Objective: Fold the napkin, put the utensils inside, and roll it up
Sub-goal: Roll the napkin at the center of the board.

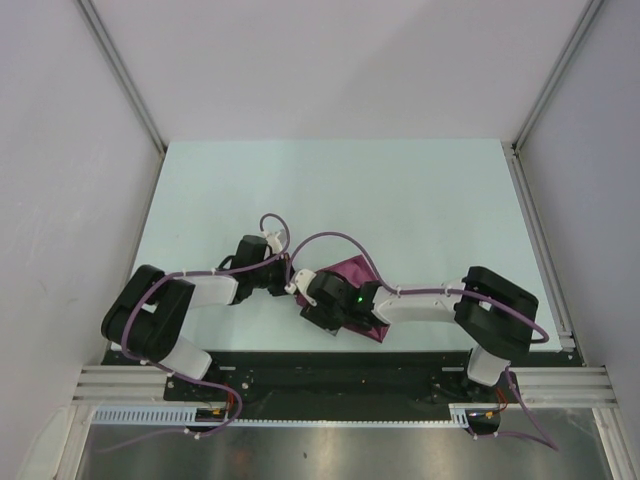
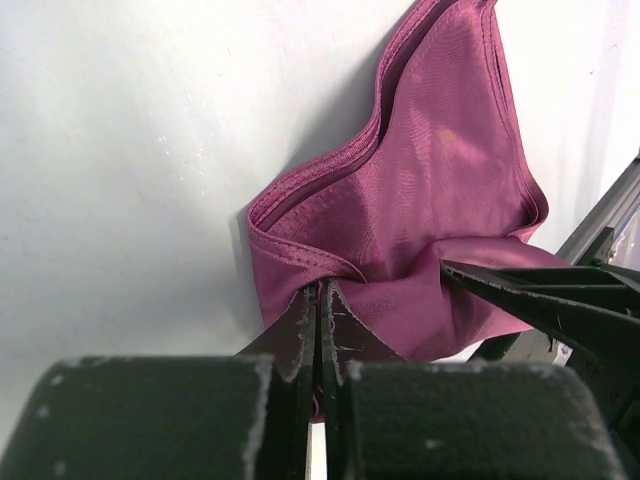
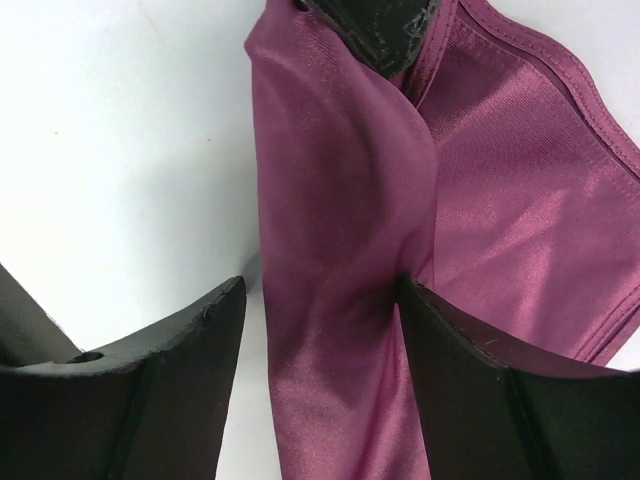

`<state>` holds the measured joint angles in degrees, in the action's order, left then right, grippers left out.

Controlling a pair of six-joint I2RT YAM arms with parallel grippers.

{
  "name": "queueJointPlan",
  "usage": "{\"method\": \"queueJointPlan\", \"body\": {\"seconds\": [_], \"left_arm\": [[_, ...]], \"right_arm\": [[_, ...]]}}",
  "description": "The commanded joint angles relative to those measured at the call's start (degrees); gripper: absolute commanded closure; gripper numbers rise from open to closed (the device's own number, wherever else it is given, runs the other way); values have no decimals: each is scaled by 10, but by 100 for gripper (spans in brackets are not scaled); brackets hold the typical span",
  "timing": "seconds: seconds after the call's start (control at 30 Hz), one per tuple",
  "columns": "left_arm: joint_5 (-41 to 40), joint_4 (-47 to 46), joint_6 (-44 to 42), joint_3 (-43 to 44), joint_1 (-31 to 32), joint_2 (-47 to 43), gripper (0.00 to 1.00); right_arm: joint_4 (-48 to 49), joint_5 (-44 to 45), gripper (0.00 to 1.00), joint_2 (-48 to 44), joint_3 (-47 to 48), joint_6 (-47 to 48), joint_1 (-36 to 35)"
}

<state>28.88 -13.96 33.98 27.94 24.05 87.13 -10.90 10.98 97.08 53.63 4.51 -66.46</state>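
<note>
The plum napkin point(image 1: 352, 272) lies bunched near the table's front middle, mostly under the two grippers. In the left wrist view the napkin point(image 2: 430, 190) is gathered into a fold, and my left gripper point(image 2: 320, 295) is shut on its near edge. My left gripper point(image 1: 294, 285) meets my right gripper point(image 1: 322, 302) over the cloth. In the right wrist view a raised ridge of napkin point(image 3: 340, 200) runs between the spread fingers of my right gripper point(image 3: 320, 290), which is open; its right finger touches the cloth and a gap shows at the left finger. The utensils are out of view.
The white table point(image 1: 400, 190) stretches behind the cloth. A metal rail point(image 1: 340, 380) runs along the near edge, also showing as a rail point(image 2: 600, 235) close to the napkin. Enclosure walls stand at left, right and back.
</note>
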Motion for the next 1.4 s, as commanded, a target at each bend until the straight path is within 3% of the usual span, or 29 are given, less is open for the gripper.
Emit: {"method": "queueJointPlan", "body": {"seconds": [0.0, 0.17, 0.23, 0.27, 0.43, 0.53, 0.67, 0.8, 0.97, 1.37], "left_arm": [[-17, 20, -23, 15, 3, 7, 100], [-18, 22, -26, 20, 3, -2, 96], [-34, 33, -27, 24, 2, -19, 88], [-42, 38, -28, 25, 2, -28, 76], [-108, 69, -32, 21, 1, -96, 48], [-145, 77, -31, 3, 0, -129, 41], [-161, 62, -26, -34, -1, -189, 40], [-105, -17, -27, -78, 0, -213, 40], [-35, -72, -30, -88, 11, -190, 39], [-28, -128, -18, -62, 37, -95, 41]], "right_arm": [[5, -10, 34, 12, 1, -3, 13], [-20, -72, 52, 29, 14, -10, 39], [-29, -88, 60, 30, 16, -13, 43], [-40, -104, 63, 32, 18, -15, 45], [-82, -199, 74, 34, 31, -41, 67], [-92, -249, 75, 29, 31, -56, 84], [-88, -319, 76, 29, 29, -71, 115], [-84, -398, 76, 47, 33, -80, 156], [-90, -477, 76, 85, 49, -77, 188], [-78, -551, 77, 123, 43, -75, 233]]}}
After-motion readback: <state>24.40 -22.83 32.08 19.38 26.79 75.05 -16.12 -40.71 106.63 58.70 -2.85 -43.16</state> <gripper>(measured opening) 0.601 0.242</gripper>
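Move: The left gripper is shut on the roll's left end, about at its hand point. From it, the middle stretch of the roll between the right fingers lies roughly 8 cm to the right and 5 cm back. The open right gripper straddles this stretch, about 1 cm below its hand point. From there, the unrolled flap centres some 7 cm ahead and 6 cm right, the roll's left end 5 cm ahead and 7 cm left, its right end 5 cm back and 12 cm right. Close the right fingers on the rolled napkin and pinch it, then roll the wrist about 45 degrees almost in place, fingertips swinging back towards the base and knuckles going forward towards the flap. Meanwhile open the left fingers, letting go of the roll's left end, lift about 4 cm in a small leftward loop, first forward, then back, and return rightward over that end, open and starting to sink. ##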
